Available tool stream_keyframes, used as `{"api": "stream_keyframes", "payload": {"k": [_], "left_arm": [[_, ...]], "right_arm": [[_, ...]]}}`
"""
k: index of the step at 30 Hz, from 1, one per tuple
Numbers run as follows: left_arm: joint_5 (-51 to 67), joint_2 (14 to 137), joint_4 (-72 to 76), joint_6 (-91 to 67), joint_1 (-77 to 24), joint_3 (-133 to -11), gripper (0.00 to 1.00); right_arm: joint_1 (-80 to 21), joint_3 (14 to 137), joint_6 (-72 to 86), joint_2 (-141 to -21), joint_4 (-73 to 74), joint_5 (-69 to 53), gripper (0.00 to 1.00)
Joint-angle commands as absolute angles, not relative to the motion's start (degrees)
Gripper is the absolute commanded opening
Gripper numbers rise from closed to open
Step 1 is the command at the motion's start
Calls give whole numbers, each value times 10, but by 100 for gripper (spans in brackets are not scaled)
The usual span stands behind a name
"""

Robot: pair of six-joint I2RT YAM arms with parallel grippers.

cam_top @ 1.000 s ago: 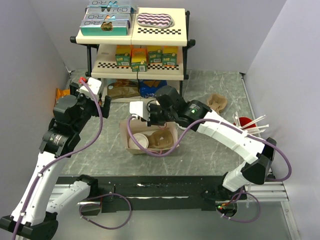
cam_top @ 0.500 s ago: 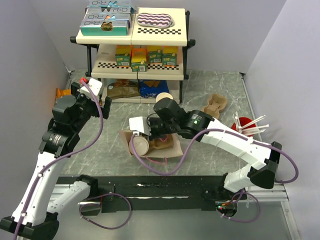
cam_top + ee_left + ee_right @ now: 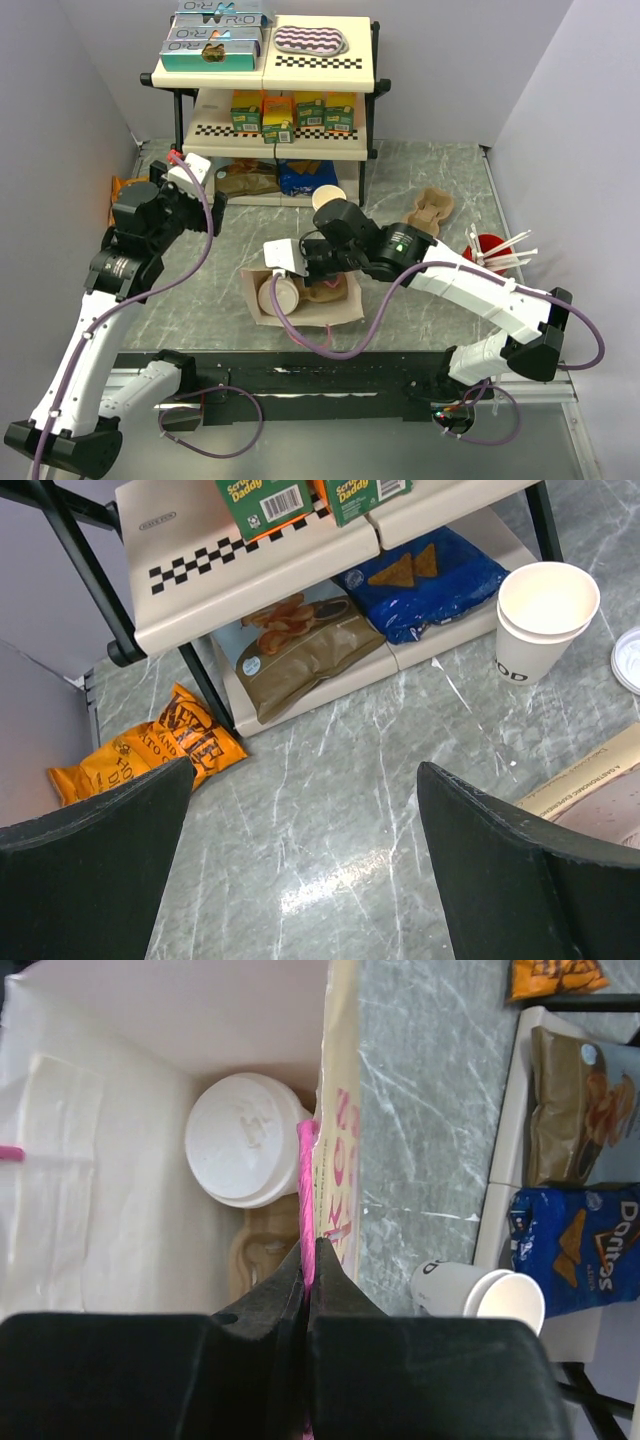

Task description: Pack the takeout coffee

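The takeout coffee [image 3: 245,1140], a cream cup with a round white lid, sits inside a white-lined paper bag [image 3: 120,1050] next to a brown cardboard carrier [image 3: 262,1250]. From above, the coffee [image 3: 275,295] shows in the tilted bag [image 3: 330,312] at the table's middle. My right gripper [image 3: 309,1245] is shut on the bag's pink handle [image 3: 306,1160] at the bag's rim. My left gripper [image 3: 305,780] hangs open over bare table in front of the shelf, with nothing between its fingers; in the top view the left gripper [image 3: 195,185] is at the left.
A stack of lidless cups [image 3: 545,615] stands by the shelf [image 3: 265,70], with a loose white lid [image 3: 630,660] beside it. Snack bags lie under the shelf, and an orange chip bag [image 3: 150,750] to the left. A red cup with straws [image 3: 488,248] and a carrier [image 3: 432,207] are at the right.
My right gripper has pulled the bag by its handle toward the near edge, tilting it. The left arm has barely moved, still open.
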State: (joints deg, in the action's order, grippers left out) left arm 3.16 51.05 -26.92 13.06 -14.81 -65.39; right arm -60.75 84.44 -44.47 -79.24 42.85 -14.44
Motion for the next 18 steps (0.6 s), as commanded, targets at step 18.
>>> {"api": "stream_keyframes", "payload": {"k": [18], "left_arm": [[431, 557, -546, 305, -105, -811, 99]], "right_arm": [[-470, 990, -376, -917, 498, -242, 0]]}}
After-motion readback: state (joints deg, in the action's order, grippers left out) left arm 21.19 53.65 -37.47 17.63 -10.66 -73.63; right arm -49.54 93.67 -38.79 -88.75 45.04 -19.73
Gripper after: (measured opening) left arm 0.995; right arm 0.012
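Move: My right hand already pinches the handle on the paper bag's far side; the bag's middle hangs about 14 cm below it and 3 cm back. Inside, the lidded cup sits some 4 cm to my left and 18 cm down, the cup carrier about 6 cm to my right and 20 cm down. The stacked empty cups stand about 25 cm ahead and 7 cm right. From my open left hand the bag is roughly 16 cm right, 15 cm back. Keeping the handle shut in my right fingers, I dip very slightly, then carry the bag about 7 cm forward towards the stacked empty cups, gathering speed while the wrist tips and swings clockwise some 10 degrees each. Late on, my left hand, still wide open, starts back and to the right towards the bag, about 3 cm, turning clockwise. ##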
